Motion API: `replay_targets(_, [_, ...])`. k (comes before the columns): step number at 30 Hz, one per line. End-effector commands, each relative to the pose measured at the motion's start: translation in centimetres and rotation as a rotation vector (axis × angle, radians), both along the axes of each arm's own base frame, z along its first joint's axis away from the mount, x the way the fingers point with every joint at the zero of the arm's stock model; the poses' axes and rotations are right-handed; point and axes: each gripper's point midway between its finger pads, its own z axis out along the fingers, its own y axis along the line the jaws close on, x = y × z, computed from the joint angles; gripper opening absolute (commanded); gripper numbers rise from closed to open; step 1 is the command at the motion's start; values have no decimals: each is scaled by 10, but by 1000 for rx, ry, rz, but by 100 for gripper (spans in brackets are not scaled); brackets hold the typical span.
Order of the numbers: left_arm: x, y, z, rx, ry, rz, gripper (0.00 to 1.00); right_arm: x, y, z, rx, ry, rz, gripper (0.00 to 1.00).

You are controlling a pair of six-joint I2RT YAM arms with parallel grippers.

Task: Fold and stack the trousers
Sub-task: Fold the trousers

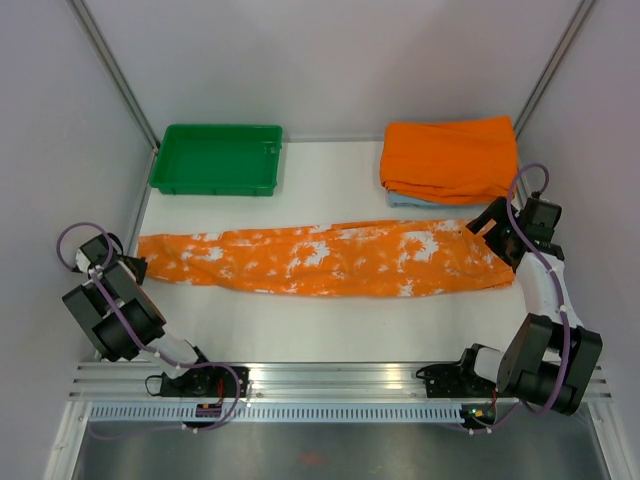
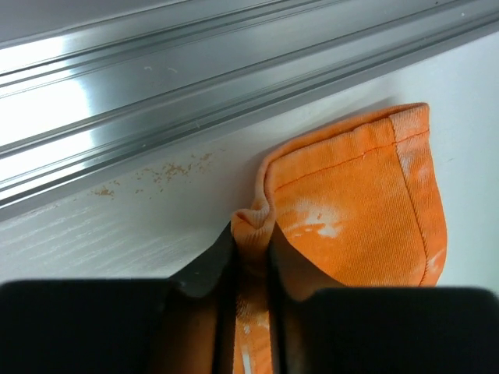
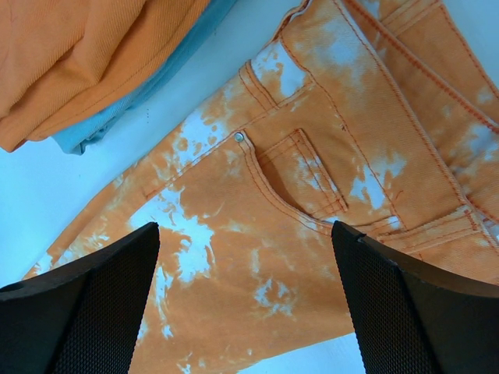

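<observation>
The orange trousers [image 1: 320,258] with white splashes lie stretched left to right across the table, the legs folded onto each other. My left gripper [image 1: 133,266] is shut on the hem at their left end; the left wrist view shows the cloth [image 2: 366,202] pinched between the fingers [image 2: 209,269]. My right gripper [image 1: 487,229] is open and hovers over the waist end, and the right wrist view shows the pocket [image 3: 300,183] between the wide-apart fingers [image 3: 93,296].
A green tray [image 1: 217,158] stands at the back left. A plain orange folded cloth [image 1: 450,157] lies on a light blue folded cloth [image 1: 408,201] at the back right, close behind the right gripper. An aluminium rail [image 1: 330,378] runs along the near edge.
</observation>
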Motion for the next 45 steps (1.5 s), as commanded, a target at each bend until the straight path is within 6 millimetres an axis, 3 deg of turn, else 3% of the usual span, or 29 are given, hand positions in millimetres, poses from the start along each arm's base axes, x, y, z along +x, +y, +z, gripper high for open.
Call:
replay_targets(1, [-9,-21,-22,-88,37,-36,17,6,-5,19,-36,-39,-12,98])
replay_targets(2, [-9,-21,-22,-86,38,-44,2,6,-6,19,-36,-41,-15,98])
replay_targets(5, [-5,-21,-14,-63,25,-83,2,8,-6,23,-38,-48,-15,98])
replay_targets(9, [3,-12,29,53,-36,-131,2,10,-5,26,-29,-52,-8,98])
replay_targets(12, [16,-12,85,181,-125,-247,2,12,0,27,-6,-61,13,98])
replay_targets(13, [21,-16,112,241,-188,-292,2,14,2,28,2,-68,17,98])
replay_targets(15, [30,-25,147,341,-271,-389,2,15,10,28,38,-81,48,98])
replay_targets(17, [38,-42,180,435,-310,-495,2,18,17,32,52,-106,76,98])
replay_targets(20, [54,-78,196,522,-319,-636,2,22,36,36,71,-126,155,98])
replay_targets(21, [63,-103,204,550,-351,-701,2,24,49,39,83,-136,205,98])
replay_targets(27, [53,-191,255,627,-574,-870,2,28,94,42,120,-154,333,96])
replay_targets(30, [38,-241,253,633,-652,-1042,2,25,101,37,133,-141,352,96])
replay_targets(32, [36,-258,243,630,-646,-1098,2,23,101,32,130,-130,344,96])
replay_targets(33, [33,-278,235,598,-640,-1155,2,22,100,31,126,-128,340,96])
replay_targets(35, [35,-288,225,577,-607,-1149,2,20,97,27,119,-118,326,96])
replay_targets(36, [32,-308,220,557,-609,-1188,2,19,97,25,122,-111,320,96])
replay_targets(37, [33,-315,217,549,-607,-1180,2,18,97,21,128,-98,316,96])
replay_targets(38, [37,-309,211,577,-560,-1108,2,18,97,18,133,-88,311,96])
replay_targets(39, [33,-330,200,558,-541,-1156,2,17,98,14,144,-76,307,96])
replay_targets(41, [33,-351,196,561,-541,-1139,2,16,98,10,150,-67,297,96])
replay_targets(43, [35,-367,177,518,-495,-1122,2,15,97,6,156,-53,282,97])
replay_targets(44, [38,-368,176,527,-472,-1069,2,16,96,7,151,-53,278,97])
replay_targets(45, [35,-381,172,510,-466,-1075,2,14,95,5,149,-38,272,97])
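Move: The trouser leg ends lie bunched between the left fingers, close to the table. From that hand the trousers' middle is about 52 cm to the right and 2 cm farther out; the green tray is some 20 cm right and 29 cm ahead. From the open right hand, roughly 10 cm above the cloth, the leg ends lie about 95 cm left and 5 cm back, the waist end 9 cm right and 3 cm back, and the orange folded stack 20 cm ahead, 6 cm left. The trouser leg ends are pinched tight as the left fingers finish closing, then lifted some 25 cm and swept about 37 cm right over the rest of the trousers towards the waist, sinking 8 cm at the end while the wrist turns roughly 70 degrees clockwise. The right hand, still open above the trousers, shifts about 10 cm left towards them. ##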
